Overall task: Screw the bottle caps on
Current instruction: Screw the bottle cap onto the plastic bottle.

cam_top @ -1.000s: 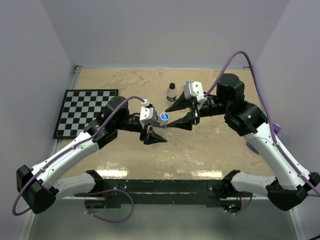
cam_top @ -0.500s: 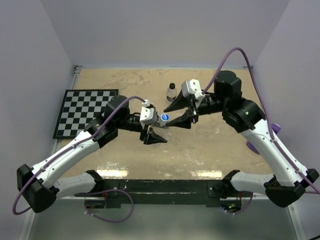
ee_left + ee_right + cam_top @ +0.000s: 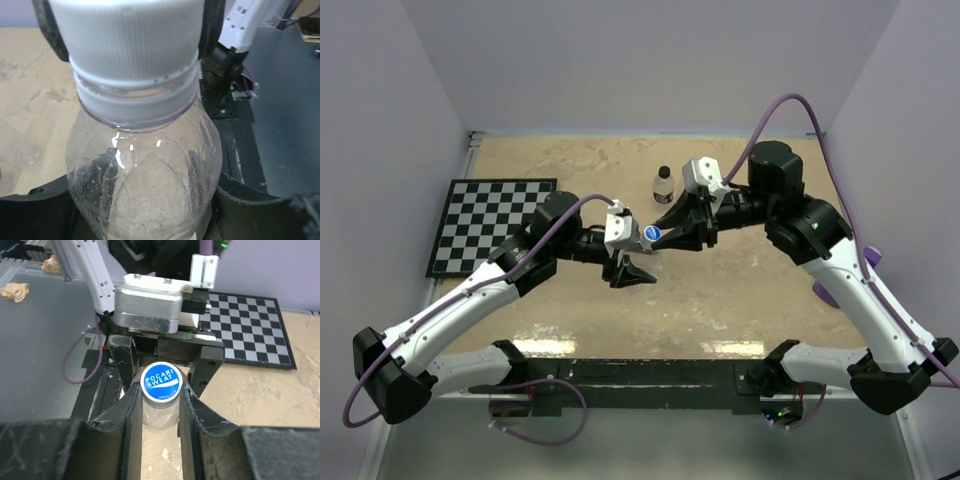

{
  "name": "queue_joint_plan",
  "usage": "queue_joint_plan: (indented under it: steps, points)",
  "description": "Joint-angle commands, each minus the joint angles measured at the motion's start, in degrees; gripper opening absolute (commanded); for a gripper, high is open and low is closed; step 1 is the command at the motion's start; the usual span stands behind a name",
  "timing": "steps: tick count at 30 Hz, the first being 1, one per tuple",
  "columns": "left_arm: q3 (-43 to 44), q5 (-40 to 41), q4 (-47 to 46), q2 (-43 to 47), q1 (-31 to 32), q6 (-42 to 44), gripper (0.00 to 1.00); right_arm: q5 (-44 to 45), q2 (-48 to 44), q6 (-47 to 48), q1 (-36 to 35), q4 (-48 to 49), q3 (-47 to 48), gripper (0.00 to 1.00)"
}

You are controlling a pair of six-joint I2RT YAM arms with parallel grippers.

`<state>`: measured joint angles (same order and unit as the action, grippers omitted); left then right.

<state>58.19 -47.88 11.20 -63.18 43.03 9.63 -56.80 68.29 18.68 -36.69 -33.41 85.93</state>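
Note:
My left gripper [image 3: 640,256] is shut on a small clear bottle [image 3: 145,175], held upright above the table's middle. A blue cap [image 3: 160,382] with white lettering sits on its neck; from the side the cap [image 3: 125,35] shows a white ribbed wall. My right gripper [image 3: 159,390] comes in from the right and is shut on this cap [image 3: 653,233], one finger on each side. A second clear bottle [image 3: 663,185] with a black cap stands on the table behind the grippers.
A black-and-white checkered mat [image 3: 490,225] lies at the table's left. Purple objects [image 3: 825,295] lie at the right edge, partly under the right arm. The second bottle stands close behind the right gripper's fingers.
The right gripper's fingers have closed onto the blue cap and shifted slightly left. The left gripper has kept hold of the bottle, barely moving.

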Motion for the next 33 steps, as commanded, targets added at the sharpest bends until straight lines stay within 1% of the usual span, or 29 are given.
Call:
queue_joint_plan:
  steps: [1, 4, 6, 9, 13, 15, 17, 18, 20, 22, 23, 25, 27, 28, 30, 33]
  points:
    - [1.9, 18.1, -4.3, 2.5, 3.8, -1.9, 0.00, 8.7, -0.1, -6.2, -0.1, 0.1, 1.3, 0.09]
    - [2.3, 34.6, -5.2, 2.9, 10.6, -1.7, 0.00, 16.2, -0.5, -12.9, -0.1, 2.5, -1.2, 0.04]
    - [2.0, 44.1, -8.1, 3.0, 13.6, -3.5, 0.00, 21.5, -0.6, -16.6, -0.8, 3.1, -3.5, 0.04]
    - [1.8, 56.7, -12.4, 1.8, 17.7, -6.8, 0.00, 30.8, -1.9, -24.5, -4.0, 7.1, -6.9, 0.04]
    - [2.4, 73.5, -16.2, -1.2, 23.4, -8.6, 0.00, 44.8, -1.8, -30.8, -10.1, 9.3, -8.8, 0.05]
    - [2.5, 79.8, -18.5, -2.8, 25.4, -8.0, 0.00, 50.9, -1.8, -33.0, -12.7, 10.5, -9.9, 0.06]
    - [2.8, 81.3, -19.8, -3.8, 26.1, -8.0, 0.00, 54.0, -1.7, -34.2, -14.6, 11.5, -11.0, 0.07]
    - [2.9, 81.6, -19.7, -4.1, 26.1, -8.0, 0.00, 53.8, -1.8, -34.5, -14.7, 12.7, -11.7, 0.09]
    - [2.8, 80.8, -18.9, -4.2, 26.1, -8.0, 0.00, 52.6, -3.3, -34.4, -14.7, 14.5, -13.1, 0.21]
    - [1.9, 78.1, -17.7, -2.9, 25.6, -7.7, 0.00, 50.8, -5.4, -32.8, -14.6, 15.1, -13.4, 0.34]
    - [1.4, 76.2, -16.1, -2.1, 24.8, -8.0, 0.00, 50.7, -6.8, -31.6, -14.6, 15.3, -13.1, 0.43]
    - [-0.6, 68.4, -15.2, 0.2, 21.4, -8.3, 0.00, 49.2, -8.3, -28.4, -14.3, 14.0, -11.8, 0.52]
    - [-1.8, 56.3, -12.7, 2.6, 15.5, -8.9, 0.00, 45.7, -9.2, -24.8, -13.7, 12.8, -10.0, 0.59]
    - [-2.6, 50.8, -12.0, 3.4, 13.2, -7.8, 0.00, 44.2, -9.5, -23.0, -13.3, 11.9, -8.9, 0.61]
    - [-2.1, 41.3, -6.2, 4.4, 8.5, -5.2, 0.00, 40.3, -9.9, -19.1, -11.7, 8.1, -5.7, 0.63]
    - [-0.6, 28.5, -0.2, 4.7, 4.0, -0.8, 0.00, 35.5, -9.6, -9.1, -8.5, 1.8, -1.6, 0.65]
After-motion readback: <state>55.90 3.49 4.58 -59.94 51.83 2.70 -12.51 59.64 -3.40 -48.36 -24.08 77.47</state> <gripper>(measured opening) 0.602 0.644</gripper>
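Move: The blue-topped white cap is pinched between the right finger pads, on the neck of the plastic bottle, whose middle lies some 11 cm straight below the right hand. The left hand grips the bottle's body, the cap about 10 cm straight above it. From the right hand the black-capped bottle stands about 30 cm ahead, 4 cm right and 31 cm lower; the other blue-capped bottle about 26 cm ahead, 9 cm right and 28 cm lower. The cap, still pinched by the right fingers, is turned clockwise some 40 degrees as the left hand twists the gripped bottle counter-clockwise about 55, both hands swinging forward together. Then the right fingers open, let go of the cap and draw back and to the right about 2 cm; the left keeps its grip, easing left, slightly up and forward while turning partly back. ##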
